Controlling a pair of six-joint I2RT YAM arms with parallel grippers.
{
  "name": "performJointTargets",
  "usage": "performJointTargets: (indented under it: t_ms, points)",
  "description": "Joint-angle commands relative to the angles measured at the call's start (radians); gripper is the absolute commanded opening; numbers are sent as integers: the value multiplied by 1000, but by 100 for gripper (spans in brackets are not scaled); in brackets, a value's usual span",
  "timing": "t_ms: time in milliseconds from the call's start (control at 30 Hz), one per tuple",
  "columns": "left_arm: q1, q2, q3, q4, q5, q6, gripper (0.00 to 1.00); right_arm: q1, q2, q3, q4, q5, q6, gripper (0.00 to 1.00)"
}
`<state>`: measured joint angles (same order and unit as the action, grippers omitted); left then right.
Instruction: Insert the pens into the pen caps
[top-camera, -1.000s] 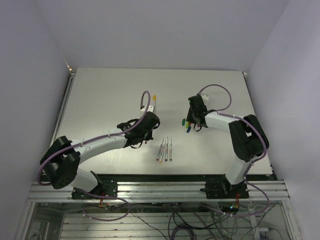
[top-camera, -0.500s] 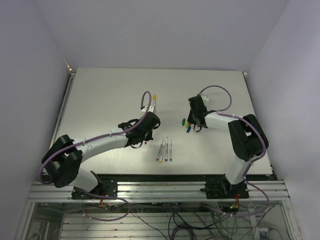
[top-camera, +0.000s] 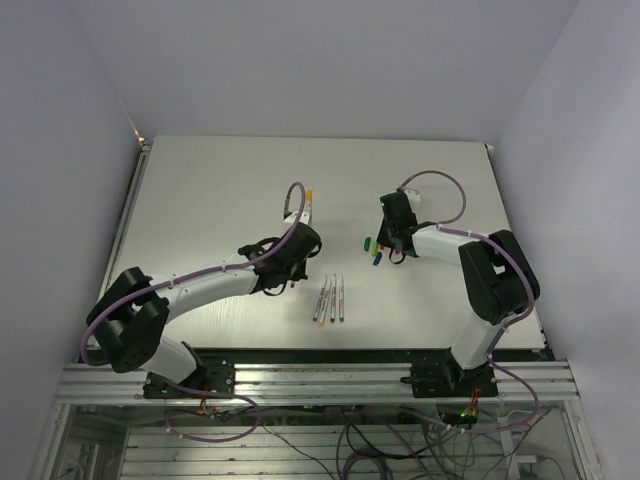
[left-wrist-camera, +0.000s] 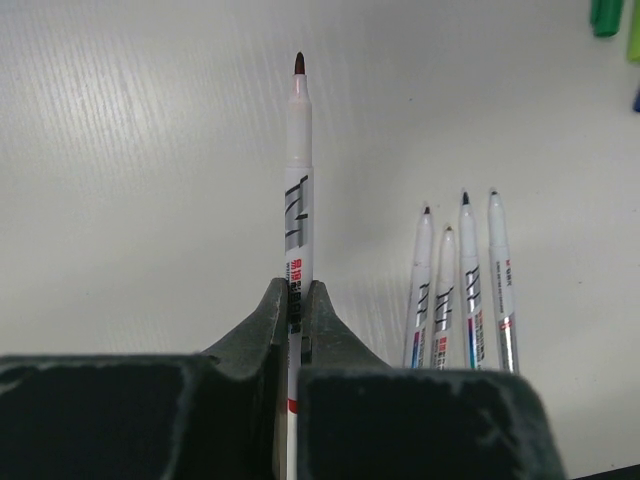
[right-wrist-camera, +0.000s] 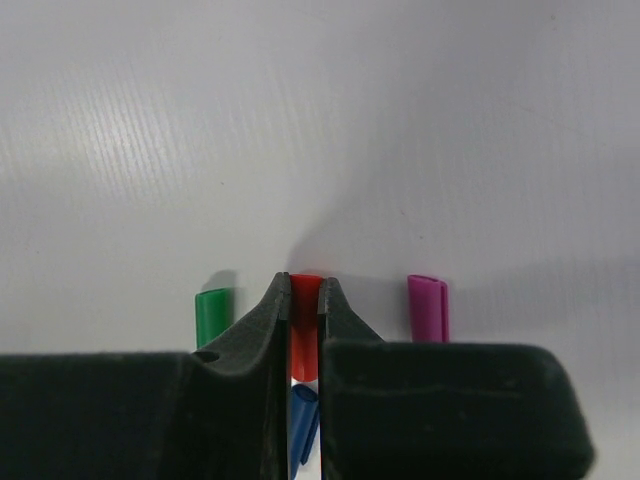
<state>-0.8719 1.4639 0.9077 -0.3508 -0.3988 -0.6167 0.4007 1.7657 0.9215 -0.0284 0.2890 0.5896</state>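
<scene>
My left gripper (left-wrist-camera: 297, 290) is shut on a white pen (left-wrist-camera: 298, 180) with a dark red tip, which points straight ahead above the table. Several more pens (left-wrist-camera: 460, 290) lie side by side to its right, also seen from above as pens (top-camera: 330, 297) beside the left gripper (top-camera: 288, 275). My right gripper (right-wrist-camera: 303, 295) is shut on a red pen cap (right-wrist-camera: 305, 325) at table level. A green cap (right-wrist-camera: 212, 315) lies to its left, a magenta cap (right-wrist-camera: 428, 308) to its right and a blue cap (right-wrist-camera: 303, 425) under the fingers. From above, the right gripper (top-camera: 388, 248) covers the red cap.
A green cap (top-camera: 367, 242) and a blue cap (top-camera: 377, 259) lie just left of the right gripper. Purple cables loop over both wrists. The white table (top-camera: 220, 190) ends in a metal rail along its left edge and at the near edge by the arm bases.
The right gripper's jaws have come together on the red cap. The left arm has shifted only slightly, still holding its pen.
</scene>
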Motion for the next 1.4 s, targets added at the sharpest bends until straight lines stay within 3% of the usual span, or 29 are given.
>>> performJointTargets:
  t_ms: [0,433,767,1167,1367]
  points:
    - [6,-5,19,108,16,19,7,-33,-70,9,27,29,-27,0]
    - [5,19,51,285,78,108,7,-48,-362,-25,164,-33,-126,0]
    - [6,-83,-85,639,261,169,7,-48,-610,-211,372,-253,-81,0]
    - [6,-87,-115,862,531,115,7,-47,-661,-303,690,-407,-3,0]
    - [4,-86,-119,901,562,49,7,-48,-656,-334,825,-421,37,0]
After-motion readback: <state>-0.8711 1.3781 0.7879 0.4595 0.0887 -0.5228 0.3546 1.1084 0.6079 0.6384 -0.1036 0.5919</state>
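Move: My left hand already holds the pen clear of the table; the red cap it must meet lies about 10 cm ahead, 25 cm right and 7 cm below, with the four loose pens some 8 cm right and 6 cm back, 8 cm down. My right fingers are already shut on that cap; the held pen is 10 cm back, 25 cm left, 7 cm up. Level with my right hand, the green cap lies 4 cm left, the blue cap 4 cm back and 1 cm left, and the purple cap 5 cm right and 1 cm back. I lift the pinched red cap off the table with my right hand, about 27 cm up, first a little forward, then back and left, tipping the fingers up some 50 degrees. Meanwhile my left hand carries the pen up and about 12 cm right towards the cap, rolling its left side down and turning clockwise; both grips stay shut. ##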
